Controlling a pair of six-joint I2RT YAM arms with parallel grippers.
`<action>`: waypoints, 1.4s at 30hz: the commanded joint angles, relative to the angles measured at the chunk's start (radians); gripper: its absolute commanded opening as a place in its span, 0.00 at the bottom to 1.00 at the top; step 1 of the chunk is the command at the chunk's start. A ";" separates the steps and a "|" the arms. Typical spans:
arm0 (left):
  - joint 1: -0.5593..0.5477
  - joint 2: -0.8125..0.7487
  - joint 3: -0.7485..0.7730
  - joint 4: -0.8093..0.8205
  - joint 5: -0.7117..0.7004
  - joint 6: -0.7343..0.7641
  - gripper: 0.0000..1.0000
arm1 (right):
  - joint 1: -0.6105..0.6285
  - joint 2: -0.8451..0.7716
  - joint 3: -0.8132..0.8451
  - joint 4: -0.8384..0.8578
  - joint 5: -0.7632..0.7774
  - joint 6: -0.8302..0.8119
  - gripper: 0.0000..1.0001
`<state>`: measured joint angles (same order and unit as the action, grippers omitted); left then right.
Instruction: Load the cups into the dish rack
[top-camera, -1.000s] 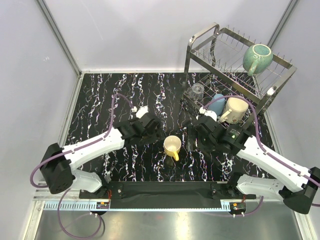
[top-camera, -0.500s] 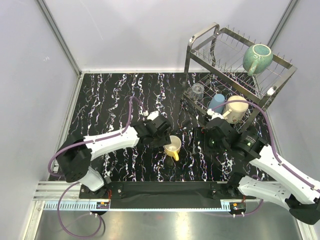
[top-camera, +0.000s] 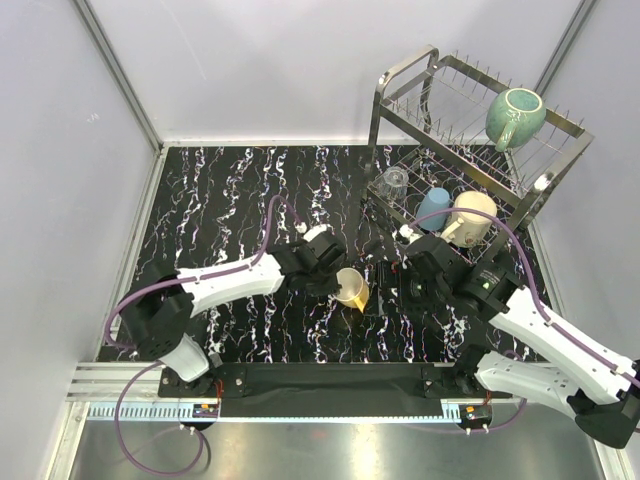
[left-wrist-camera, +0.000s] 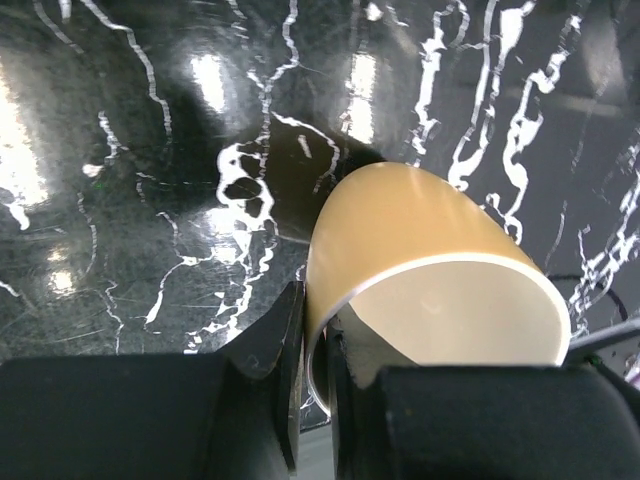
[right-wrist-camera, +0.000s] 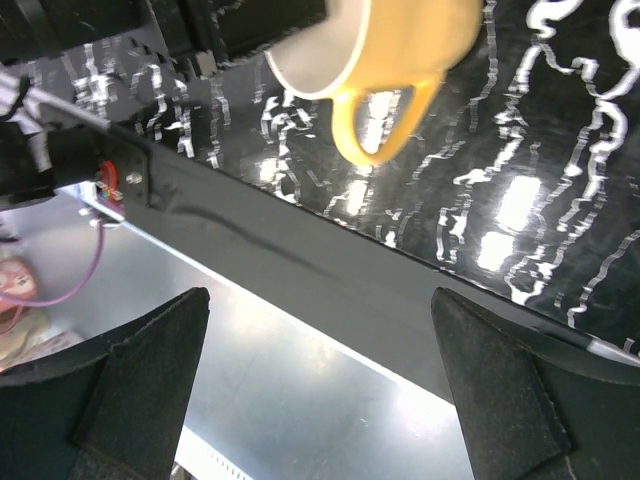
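The yellow mug (top-camera: 353, 287) sits tilted near the middle of the black marble table (top-camera: 220, 200). My left gripper (top-camera: 334, 276) is shut on its rim. In the left wrist view one finger (left-wrist-camera: 268, 340) is outside the yellow mug (left-wrist-camera: 420, 230) wall and the other is inside, so my left gripper (left-wrist-camera: 315, 325) pinches the wall. My right gripper (top-camera: 386, 278) hangs open just right of the mug, holding nothing. The right wrist view shows the yellow mug (right-wrist-camera: 395, 40) with its handle hanging down. The dish rack (top-camera: 400, 75) holds a teal mug (top-camera: 515, 115) on top, and a glass tumbler (top-camera: 394, 182), a light-blue cup (top-camera: 434, 207) and a cream mug (top-camera: 472, 214) below.
The rack stands at the far right corner against the white walls. A metal ledge (right-wrist-camera: 300, 400) runs along the table's near edge below my right gripper (right-wrist-camera: 325, 330). Purple cables trail from both arms.
My left gripper moved right to the yellow mug and shut on its rim, and the mug has tipped over at an angle. The right arm shifted slightly and stayed open.
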<state>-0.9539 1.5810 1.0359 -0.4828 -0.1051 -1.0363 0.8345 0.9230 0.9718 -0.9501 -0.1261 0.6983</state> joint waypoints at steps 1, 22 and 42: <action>0.000 -0.151 -0.011 0.134 0.030 0.042 0.00 | -0.009 -0.021 0.028 0.062 -0.070 0.007 1.00; 0.110 -0.745 -0.160 0.699 0.156 0.154 0.00 | -0.009 -0.006 0.165 0.674 -0.406 0.329 1.00; 0.109 -0.765 -0.160 0.903 0.217 0.079 0.00 | -0.009 0.042 0.163 0.915 -0.299 0.530 0.47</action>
<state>-0.8433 0.8513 0.8417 0.2356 0.0757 -0.9325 0.8299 0.9707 1.1255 -0.1425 -0.4690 1.1725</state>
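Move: The yellow cup is already pinched by its rim in the left hand, its middle about 4 cm to the right, 1 cm ahead and 3 cm below. The open right gripper hangs some 13 cm right of the left hand, 8 cm back and 11 cm higher. From the right hand the yellow cup lies roughly 8 cm ahead, 9 cm left and 14 cm down; the racked blue cup is about 25 cm ahead, 9 cm right, 11 cm down, and the white mug 9 cm right of the blue cup. Up goes the left hand, some 32 cm, fast at first and then easing, keeping its rim pinch and swinging its fingers from downward to nearly level, pointing right and forward. The right hand rises about 23 cm and shifts 11 cm left to meet it, rolling some 55 degrees until its fingers point left, then closes to half open by the cup's handle; contact can't be made out. ##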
